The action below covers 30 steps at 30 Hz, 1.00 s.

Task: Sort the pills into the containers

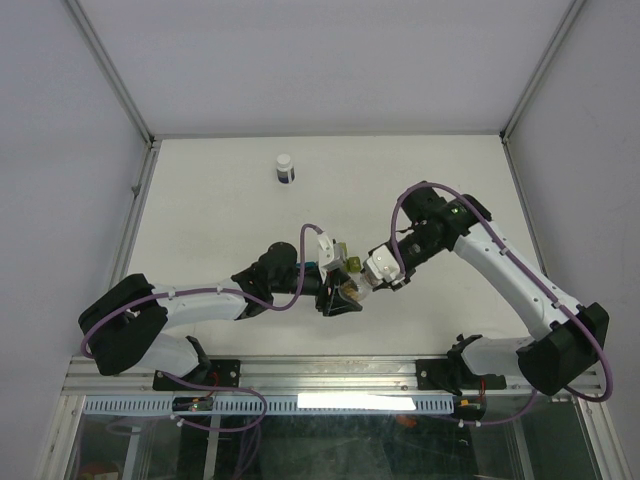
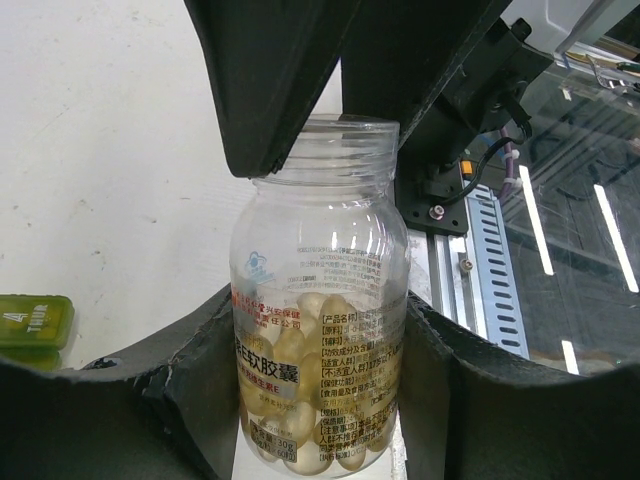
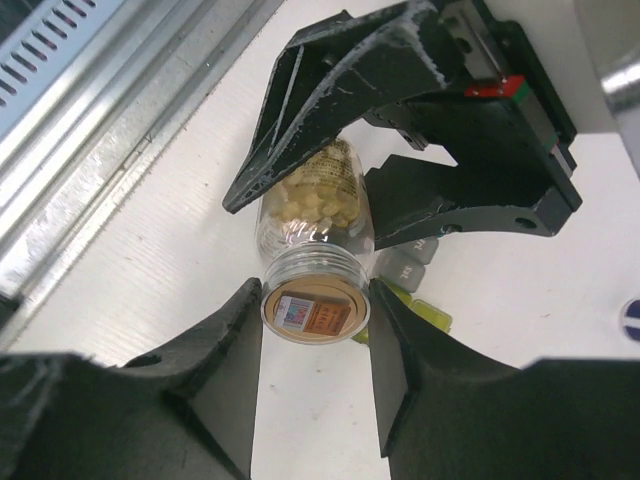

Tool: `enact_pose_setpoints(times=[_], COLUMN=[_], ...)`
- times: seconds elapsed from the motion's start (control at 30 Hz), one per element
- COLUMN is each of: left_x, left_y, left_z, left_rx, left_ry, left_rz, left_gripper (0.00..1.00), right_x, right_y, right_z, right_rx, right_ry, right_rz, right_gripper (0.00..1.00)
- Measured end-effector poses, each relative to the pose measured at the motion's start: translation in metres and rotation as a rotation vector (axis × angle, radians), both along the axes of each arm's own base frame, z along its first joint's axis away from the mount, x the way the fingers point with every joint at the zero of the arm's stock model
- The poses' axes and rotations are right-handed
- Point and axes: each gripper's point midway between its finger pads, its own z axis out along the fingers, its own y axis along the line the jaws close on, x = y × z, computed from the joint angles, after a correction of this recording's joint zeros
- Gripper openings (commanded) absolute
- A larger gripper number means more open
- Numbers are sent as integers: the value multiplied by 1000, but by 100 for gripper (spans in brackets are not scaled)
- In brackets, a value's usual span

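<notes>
My left gripper point(image 2: 320, 400) is shut on the body of a clear pill bottle point(image 2: 320, 300), which it holds above the table. The cream-yellow pills point(image 2: 310, 340) lie heaped inside the bottle. My right gripper point(image 3: 315, 330) has closed on the bottle's threaded neck point(image 3: 315, 275), one finger touching each side. A gold seal with a sticker point(image 3: 318, 312) covers the mouth. The containers point(image 3: 405, 265) lie on the table just behind the bottle, showing grey and yellow-green point(image 3: 428, 312) compartments. In the top view both grippers meet at the bottle point(image 1: 352, 288) near the table's front middle.
A white-capped dark bottle point(image 1: 285, 168) stands far back on the white table point(image 1: 200, 220). The metal rail point(image 1: 330, 375) runs along the near edge, close to the bottle. Frame posts point(image 1: 110, 70) rise at the table's back corners.
</notes>
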Motion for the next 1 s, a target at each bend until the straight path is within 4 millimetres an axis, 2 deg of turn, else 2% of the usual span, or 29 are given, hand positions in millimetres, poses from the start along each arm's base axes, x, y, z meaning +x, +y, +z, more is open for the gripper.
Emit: enact_pose_setpoints(times=[0.23, 0.33, 0.43, 0.5, 0.53, 0.6, 0.7, 0.87, 1.0], left_x=[1, 1, 1, 1, 1, 0, -1, -1, -1], left_y=[0, 0, 0, -1, 0, 0, 1, 1, 1], left_z=[2, 3, 5, 5, 5, 3, 2, 2, 1], left_rx=[-4, -10, -16, -16, -13, -8, -3, -2, 2], left_ry=[-6, -11, -15, -15, -12, -8, -3, -2, 0], left_rz=[5, 6, 5, 4, 3, 0, -4, -4, -3], left_gripper=[0, 0, 0, 0, 0, 0, 0, 0, 0], right_x=[0, 0, 0, -1, -2, -4, -5, -5, -6], right_y=[-1, -1, -1, 0, 0, -2, -5, -8, -12], right_z=[2, 4, 6, 6, 5, 1, -5, 1, 12], right_rx=[38, 59, 75, 82, 86, 82, 65, 55, 20], right_ry=[-70, -70, -67, -63, -59, -43, -19, 5, 144], right_rz=[84, 90, 93, 93, 93, 86, 62, -8, -192], right_gripper=[2, 11, 32, 51, 62, 97, 99, 100, 99])
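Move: The right fingers are already closed on the jar's cap, right at the hand point. The jar itself hangs roughly 4 cm left, 2 cm back and 4 cm below, in the left gripper. The pill case lies on the table some 8 cm ahead, 10 cm left and about 18 cm below the right hand. From the left hand, the cap is about 4 cm to the right, 2 cm ahead and 5 cm up. Keep the left grip still around the jar and finish the right hand's twist on the cap, only some 10 degrees counter-clockwise. Then spread the right fingers wide to let go, dipping about 1 cm before easing up and right off the cap while the wrist starts rolling back clockwise. ##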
